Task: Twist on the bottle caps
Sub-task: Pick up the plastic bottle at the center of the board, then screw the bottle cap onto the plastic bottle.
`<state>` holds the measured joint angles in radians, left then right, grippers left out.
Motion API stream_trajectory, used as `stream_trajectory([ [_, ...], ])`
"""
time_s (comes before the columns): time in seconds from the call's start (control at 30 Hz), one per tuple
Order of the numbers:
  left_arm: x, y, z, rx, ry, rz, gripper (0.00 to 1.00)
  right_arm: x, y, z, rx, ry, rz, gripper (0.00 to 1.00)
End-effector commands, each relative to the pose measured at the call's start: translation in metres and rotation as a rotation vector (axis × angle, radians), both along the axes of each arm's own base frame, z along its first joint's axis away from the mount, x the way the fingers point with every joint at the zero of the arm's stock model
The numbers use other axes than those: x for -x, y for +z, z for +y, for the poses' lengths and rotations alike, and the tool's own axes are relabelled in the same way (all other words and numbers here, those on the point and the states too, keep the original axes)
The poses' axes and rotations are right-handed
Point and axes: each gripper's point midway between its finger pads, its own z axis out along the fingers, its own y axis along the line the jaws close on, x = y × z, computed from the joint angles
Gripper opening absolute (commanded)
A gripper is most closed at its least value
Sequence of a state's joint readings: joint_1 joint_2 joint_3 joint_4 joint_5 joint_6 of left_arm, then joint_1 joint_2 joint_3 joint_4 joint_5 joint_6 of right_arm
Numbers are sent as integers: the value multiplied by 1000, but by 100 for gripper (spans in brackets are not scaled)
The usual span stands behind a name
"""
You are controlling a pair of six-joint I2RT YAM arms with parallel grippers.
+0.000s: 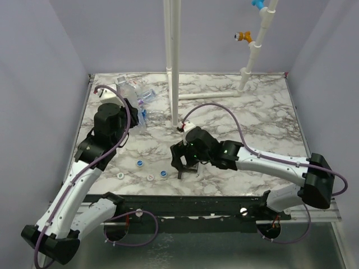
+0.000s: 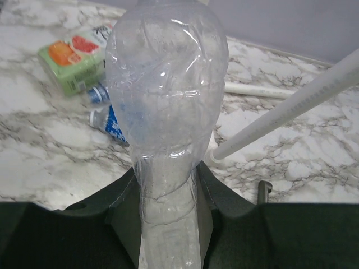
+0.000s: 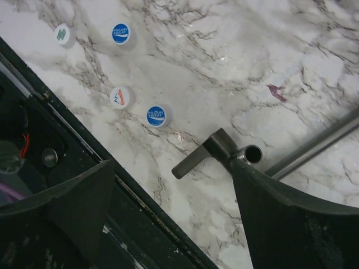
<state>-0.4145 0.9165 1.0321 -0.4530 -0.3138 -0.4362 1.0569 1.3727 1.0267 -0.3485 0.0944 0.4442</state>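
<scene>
My left gripper (image 2: pixel 168 204) is shut on a clear crumpled bottle (image 2: pixel 167 95), with the jaws pressed against its narrow lower part. In the top view this gripper (image 1: pixel 134 111) is at the back left, beside the other bottles (image 1: pixel 134 91). One of them has a green and orange label (image 2: pixel 72 63) and another a blue label (image 2: pixel 110 122). Several caps lie near the front edge: two blue (image 3: pixel 120 33) (image 3: pixel 156 116), a white one with a green mark (image 3: pixel 62 34) and a white one with red print (image 3: pixel 121 97). My right gripper (image 3: pixel 174 204) hangs open over the table to their right, with nothing in it.
A black T-shaped tool (image 3: pixel 216 150) lies on the marble below my right gripper's right finger (image 3: pixel 280 207). The black front rail (image 3: pixel 129 196) runs under the left finger. Tall white pipes (image 1: pixel 173 56) stand at the back centre, with a horizontal pipe (image 2: pixel 291 106) low beside the held bottle.
</scene>
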Motion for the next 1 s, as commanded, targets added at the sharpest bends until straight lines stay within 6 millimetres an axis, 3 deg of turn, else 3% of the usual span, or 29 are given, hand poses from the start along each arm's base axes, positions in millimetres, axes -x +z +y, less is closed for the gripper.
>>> stream_trajectory([
  [0.0,20,33,4,-229,-168,-129,15,4,-6,37,37,129,-62,84],
  [0.2,44,60,-18,-427,-451,-323,12,12,-41,69,117,229,-39,71],
  [0.43,76,77,-53,-515,-750,-500,12,20,-76,87,182,279,10,53],
  [0.67,90,92,-62,-473,-812,-551,11,28,-105,92,264,282,27,47],
  [0.97,94,93,-65,-453,-832,-553,11,25,-126,87,339,223,7,48],
])
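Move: My right hand, open and empty, is headed for the near blue cap, about 10 cm to its left, 2 cm back and 15 cm down. The white Ganten cap lies some 5 cm farther left of that cap and 1 cm nearer me. The metal pipe elbow is almost straight under this hand. From my left hand, already gripping the clear bottle, the near blue cap is roughly 14 cm back, 8 cm right and 28 cm below; the white upright's foot is 6 cm ahead, 14 cm right. I drop my right hand about 12 cm while carrying it 9 cm left and a little back, off the pipe elbow and down towards the near blue cap, narrowing its wide-open fingers to about half. Meanwhile my left hand keeps its grip on the clear bottle, drawing back and up, then right as well, as the wrist swings some 45 degrees clockwise and tips upward. ##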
